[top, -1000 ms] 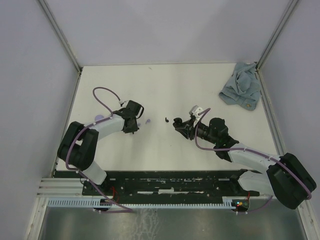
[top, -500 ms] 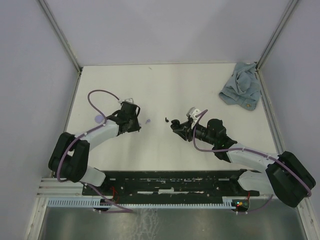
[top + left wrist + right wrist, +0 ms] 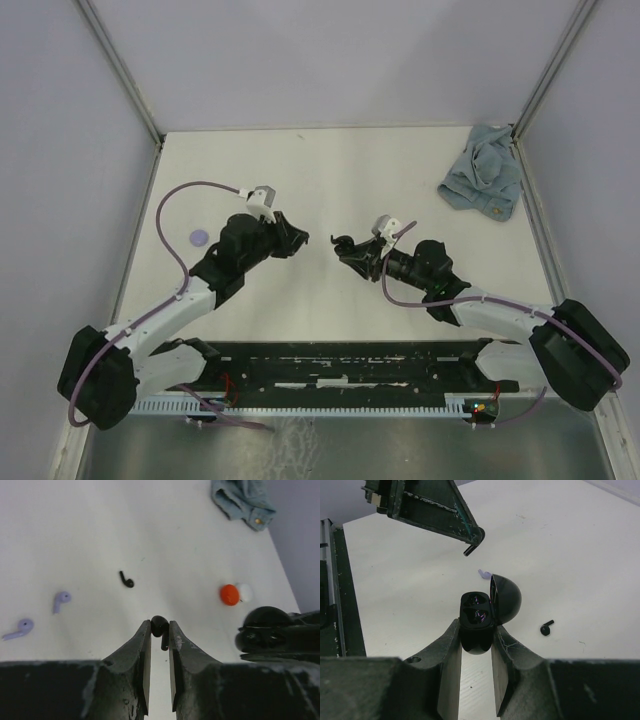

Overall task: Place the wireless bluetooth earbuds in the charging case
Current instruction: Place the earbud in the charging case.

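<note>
My left gripper [image 3: 160, 626] [image 3: 300, 238] is shut on a black earbud [image 3: 159, 625], pinched at its tips with the stem pointing down, held above the table. My right gripper [image 3: 476, 626] [image 3: 344, 247] is shut on the black charging case [image 3: 477, 611], whose lid [image 3: 506, 596] stands open over two empty wells. In the right wrist view the left gripper's tip [image 3: 477, 534] with its earbud [image 3: 469, 550] hangs just beyond the case. A second black earbud [image 3: 126, 579] [image 3: 546, 627] and two lilac earbuds [image 3: 61, 600] [image 3: 20, 627] lie on the table.
A crumpled blue cloth [image 3: 483, 182] lies in the far right corner. A red round piece [image 3: 229, 594] and a white one [image 3: 245, 592] sit side by side on the table. A lilac disc [image 3: 199, 237] lies at the left. Walls enclose the table on three sides.
The left arm has swung right and risen from the table with the black earbud pinched in it, uncovering the lilac disc. The right gripper with the case has edged slightly left.
</note>
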Robot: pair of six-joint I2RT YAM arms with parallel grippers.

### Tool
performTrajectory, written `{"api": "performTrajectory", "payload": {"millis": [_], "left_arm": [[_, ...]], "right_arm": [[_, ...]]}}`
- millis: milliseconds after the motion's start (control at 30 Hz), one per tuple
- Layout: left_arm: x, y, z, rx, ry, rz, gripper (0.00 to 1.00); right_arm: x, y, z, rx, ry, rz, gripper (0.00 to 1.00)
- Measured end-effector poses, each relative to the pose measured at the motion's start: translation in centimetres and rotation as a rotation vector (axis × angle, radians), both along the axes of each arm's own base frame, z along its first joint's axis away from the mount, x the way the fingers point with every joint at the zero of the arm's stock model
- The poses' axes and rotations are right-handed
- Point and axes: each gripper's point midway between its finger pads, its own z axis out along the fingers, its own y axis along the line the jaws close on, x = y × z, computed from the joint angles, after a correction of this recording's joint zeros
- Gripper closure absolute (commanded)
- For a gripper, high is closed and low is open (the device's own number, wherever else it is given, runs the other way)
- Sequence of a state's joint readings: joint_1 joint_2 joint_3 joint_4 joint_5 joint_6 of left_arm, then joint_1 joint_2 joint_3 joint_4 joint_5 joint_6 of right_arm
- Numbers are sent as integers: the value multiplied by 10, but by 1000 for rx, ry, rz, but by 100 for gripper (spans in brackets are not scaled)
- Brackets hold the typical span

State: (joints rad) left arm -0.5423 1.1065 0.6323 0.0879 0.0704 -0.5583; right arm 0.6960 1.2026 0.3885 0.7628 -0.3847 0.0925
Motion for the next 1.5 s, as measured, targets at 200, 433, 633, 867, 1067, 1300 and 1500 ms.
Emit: {"api": "performTrajectory", "payload": {"millis": [200, 433, 633, 867, 1067, 1300, 1500], "left_arm": [[-25, -34, 47, -94, -186, -148, 87], [-47, -55, 100, -193, -376, -245, 87], [-61, -66, 118, -258, -458, -299, 87], [-68, -70, 125, -276, -528, -325, 87], [-76, -76, 134, -305, -572, -356, 87], [-82, -83, 138, -315, -596, -380, 88], [-81, -88, 129, -302, -577, -385, 88]], "right_arm": [[-2, 5, 8, 28, -32, 24, 95], [-6, 10, 11, 52, -22, 53, 95], [-10, 10, 27, 93, -36, 65, 95], [-17, 10, 60, 157, -92, 90, 95], [-21, 10, 71, 182, -106, 105, 95], [-22, 10, 76, 204, -97, 111, 95], [-24, 10, 85, 229, -113, 116, 95]]}}
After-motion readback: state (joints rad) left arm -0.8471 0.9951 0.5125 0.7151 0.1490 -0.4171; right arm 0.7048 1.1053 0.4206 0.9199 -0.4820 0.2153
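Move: Held open in the right fingers, the black charging case lies about 8 cm to the right of the left hand with its black earbud, some 4 cm back and 2 cm higher. On the table roughly 16 cm below the left hand are the other black earbud, 7 cm ahead and 5 cm right, and a lilac earbud, 6 cm ahead and 4 cm left. From the right hand, the held earbud is about 4 cm ahead, 9 cm left and 1 cm below. Rising about 13 cm while swinging right and back some 8 cm each way, the left hand carries its pinched earbud up to the mouth of the open case, tipping its fingers up by roughly 30 degrees and turning clockwise, then sinking slightly at the end. The right hand keeps its grip on the case and lifts it about 8 cm, drawing back a little and tilting its fingertips up. ##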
